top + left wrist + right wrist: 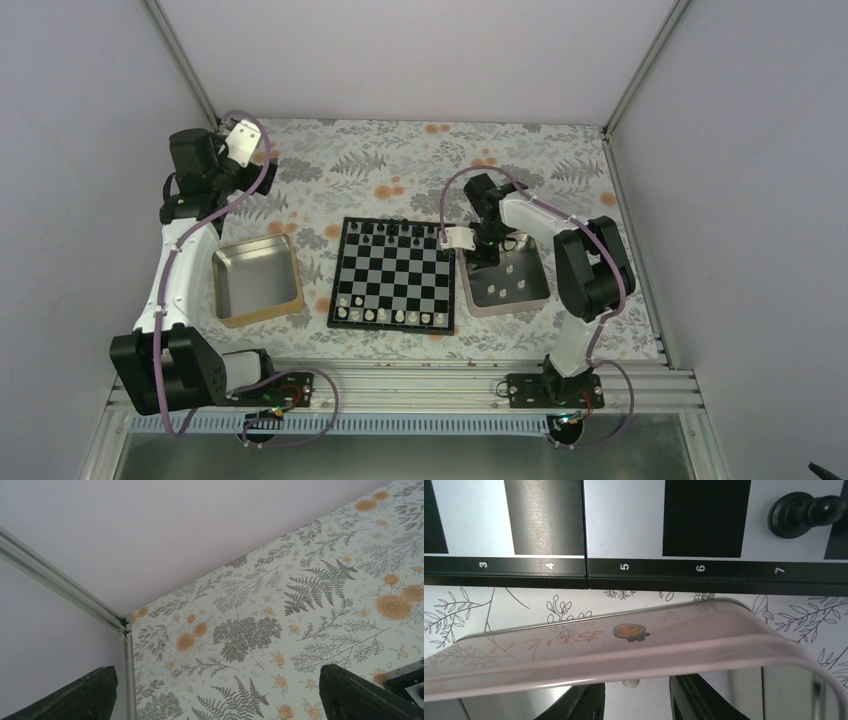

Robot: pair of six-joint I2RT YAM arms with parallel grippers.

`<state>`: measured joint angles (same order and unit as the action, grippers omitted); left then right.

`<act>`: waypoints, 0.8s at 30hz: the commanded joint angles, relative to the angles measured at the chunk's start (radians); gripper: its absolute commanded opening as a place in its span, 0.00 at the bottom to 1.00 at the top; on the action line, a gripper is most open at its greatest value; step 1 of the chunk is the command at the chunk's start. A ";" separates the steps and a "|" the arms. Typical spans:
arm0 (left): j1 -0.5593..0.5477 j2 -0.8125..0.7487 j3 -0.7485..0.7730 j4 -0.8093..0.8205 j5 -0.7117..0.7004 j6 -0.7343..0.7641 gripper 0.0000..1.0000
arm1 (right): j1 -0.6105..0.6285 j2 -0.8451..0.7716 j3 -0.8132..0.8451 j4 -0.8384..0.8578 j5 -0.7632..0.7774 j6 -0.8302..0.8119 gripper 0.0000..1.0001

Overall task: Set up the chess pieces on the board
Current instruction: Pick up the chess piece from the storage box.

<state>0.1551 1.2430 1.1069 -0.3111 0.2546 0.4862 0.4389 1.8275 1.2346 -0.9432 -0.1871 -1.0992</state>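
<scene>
The black-and-silver board (395, 272) lies mid-table, with white chess pieces (385, 316) along its near row and black ones along its far row. A few more white pieces (510, 285) lie in the metal tray (535, 296) to the right of the board. My right gripper (487, 255) is open, low inside that tray's far left part. In the right wrist view, a small white piece (630, 682) sits between its fingers (584, 702), just behind the tray rim (624, 650). The board's numbered edge (624, 567) lies beyond. My left gripper (262, 175) is open and empty, raised at the far left.
An empty gold-rimmed metal tray (222, 290) sits left of the board. A black pawn (806, 511) stands near the board's edge by the number 7. Walls and corner rails (65, 585) enclose the flowered table. The arm bases stand on the near rail.
</scene>
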 commanded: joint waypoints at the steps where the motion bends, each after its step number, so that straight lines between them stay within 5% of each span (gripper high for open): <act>1: 0.006 0.017 0.011 0.014 0.000 0.005 1.00 | 0.012 0.016 0.018 0.008 -0.023 -0.010 0.34; 4: 0.006 0.017 0.010 0.014 0.000 0.004 1.00 | 0.012 0.029 0.027 0.015 -0.011 -0.007 0.27; 13: 0.006 0.019 0.014 0.005 0.005 0.008 1.00 | 0.012 0.058 0.037 0.019 -0.005 -0.006 0.27; 19: 0.006 0.018 0.019 0.003 0.007 0.005 1.00 | 0.012 0.045 0.042 0.008 0.005 0.002 0.07; 24: 0.006 0.012 0.020 0.001 0.010 0.003 1.00 | 0.012 -0.009 0.065 -0.041 0.059 0.022 0.06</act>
<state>0.1551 1.2564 1.1069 -0.3126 0.2550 0.4862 0.4442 1.8778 1.2591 -0.9405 -0.1699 -1.0954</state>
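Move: Just below the right hand's part-open fingertips, about 2 cm down, stands the white chess piece it goes for in the storage box. From that piece, another white piece is some 7 cm to the right and level with it, and a second about 4 cm right and 4 cm back. The chess board's near side edge runs roughly 4 cm to the left. From the left hand, the target piece lies around 44 cm right, 12 cm back and 27 cm below. Sinking about 1.5 cm almost straight down beside the storage box's wall, the right hand narrows its fingers a little and brings the tips around the white piece. At the bottom they shut and pinch it from front and back, and the hand then begins to rise by roughly half a centimetre, still pointing down. ##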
